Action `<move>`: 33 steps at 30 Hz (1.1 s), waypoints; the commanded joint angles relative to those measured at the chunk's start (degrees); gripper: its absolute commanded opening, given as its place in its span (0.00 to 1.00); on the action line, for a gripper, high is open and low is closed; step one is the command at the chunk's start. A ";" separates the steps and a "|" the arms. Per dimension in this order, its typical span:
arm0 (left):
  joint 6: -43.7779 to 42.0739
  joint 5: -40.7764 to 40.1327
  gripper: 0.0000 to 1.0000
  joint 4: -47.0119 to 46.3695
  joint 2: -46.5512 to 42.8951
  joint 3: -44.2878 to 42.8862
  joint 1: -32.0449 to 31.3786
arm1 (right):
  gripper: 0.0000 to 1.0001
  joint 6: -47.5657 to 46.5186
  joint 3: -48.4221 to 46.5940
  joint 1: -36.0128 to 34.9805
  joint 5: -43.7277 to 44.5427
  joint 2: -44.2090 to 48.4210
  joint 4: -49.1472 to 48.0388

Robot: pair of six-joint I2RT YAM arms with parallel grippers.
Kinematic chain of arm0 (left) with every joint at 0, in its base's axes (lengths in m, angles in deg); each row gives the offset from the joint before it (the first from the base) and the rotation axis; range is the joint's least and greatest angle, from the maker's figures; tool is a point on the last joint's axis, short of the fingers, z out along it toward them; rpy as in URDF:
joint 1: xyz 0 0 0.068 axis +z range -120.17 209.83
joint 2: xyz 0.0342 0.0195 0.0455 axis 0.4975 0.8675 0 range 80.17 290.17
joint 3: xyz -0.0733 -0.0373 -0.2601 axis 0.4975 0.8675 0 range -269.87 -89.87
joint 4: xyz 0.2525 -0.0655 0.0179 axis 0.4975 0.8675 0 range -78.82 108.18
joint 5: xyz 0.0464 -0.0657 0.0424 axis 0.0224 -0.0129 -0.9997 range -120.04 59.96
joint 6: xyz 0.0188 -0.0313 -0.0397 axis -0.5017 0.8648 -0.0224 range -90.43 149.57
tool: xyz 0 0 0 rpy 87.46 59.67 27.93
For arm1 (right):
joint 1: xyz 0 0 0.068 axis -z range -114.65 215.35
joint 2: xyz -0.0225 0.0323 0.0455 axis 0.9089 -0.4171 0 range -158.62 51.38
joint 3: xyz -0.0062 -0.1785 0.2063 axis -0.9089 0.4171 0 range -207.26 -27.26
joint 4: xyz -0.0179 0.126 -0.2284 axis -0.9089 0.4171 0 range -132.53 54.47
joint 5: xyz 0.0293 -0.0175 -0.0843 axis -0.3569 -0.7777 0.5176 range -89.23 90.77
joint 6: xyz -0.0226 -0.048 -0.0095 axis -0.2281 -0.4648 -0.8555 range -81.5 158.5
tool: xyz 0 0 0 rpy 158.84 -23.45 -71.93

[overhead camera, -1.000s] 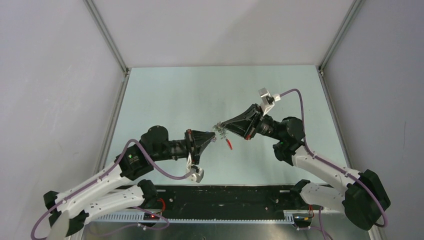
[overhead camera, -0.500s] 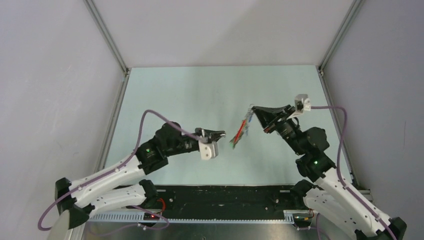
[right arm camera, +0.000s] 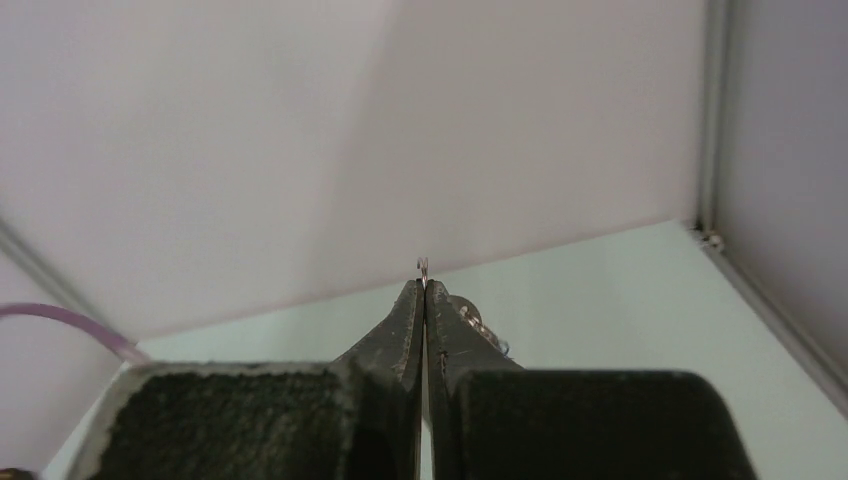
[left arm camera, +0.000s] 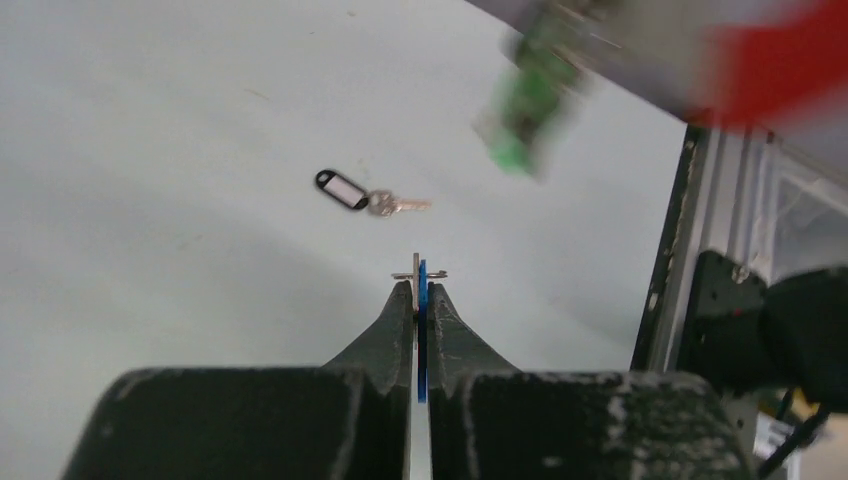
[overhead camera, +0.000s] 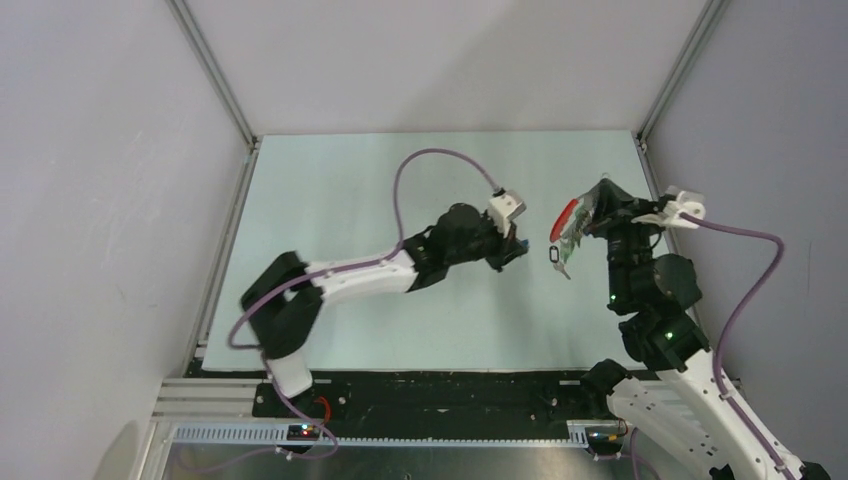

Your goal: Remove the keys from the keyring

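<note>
My left gripper (left arm camera: 420, 283) is shut on a key with a blue tag (left arm camera: 421, 330), held edge-on between the jaws with a small silver ring end sticking out; in the top view this gripper (overhead camera: 512, 250) is right of the table's middle. My right gripper (right arm camera: 424, 283) is shut on the thin metal ring of the keyring (right arm camera: 423, 265). In the top view it (overhead camera: 592, 212) holds the bunch in the air, with the red loop (overhead camera: 567, 215) and green-tagged keys (overhead camera: 572, 238) hanging. The bunch is blurred in the left wrist view (left arm camera: 525, 120).
A lone silver key with a black tag (left arm camera: 345, 190) lies on the pale green table (overhead camera: 330, 220), between the two grippers in the top view (overhead camera: 556, 258). Grey walls and metal frame rails (overhead camera: 660, 100) stand close on the right.
The grippers have pulled apart. My left arm has stretched forward and right with the blue-tagged key. My right arm has swung the keyring bunch right and toward the back.
</note>
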 commanded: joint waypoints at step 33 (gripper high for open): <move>26.38 1.64 1.00 -2.22 -8.91 7.74 13.31 | 0.00 -1.00 -7.56 0.17 -7.01 -1.08 27.16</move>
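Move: The left hand grips the blue-capped key. Its drop spot on the bare table is some 14 cm to the right, 4 cm ahead and 16 cm below; the loose key lies about 4 cm beyond that spot, the black tag about 8 cm beyond it and 1 cm left. The held bunch hangs about 9 cm right of the left hand, roughly level in reach and 12 cm higher. From the right hand the drop spot is some 4 cm ahead, 1 cm right and 36 cm below. Still pinching the blue-capped key, the left hand carries it right and down, about 13 cm and 12 cm, drifting forward and rolling some 28 degrees, then opens wide beside the loose key, lets go, and swings back left and up past its starting side. The right hand keeps its shut grip on the bunch, shifting about 6 cm right while turning clockwise and edging up and back, then sinks and comes partway back left. ##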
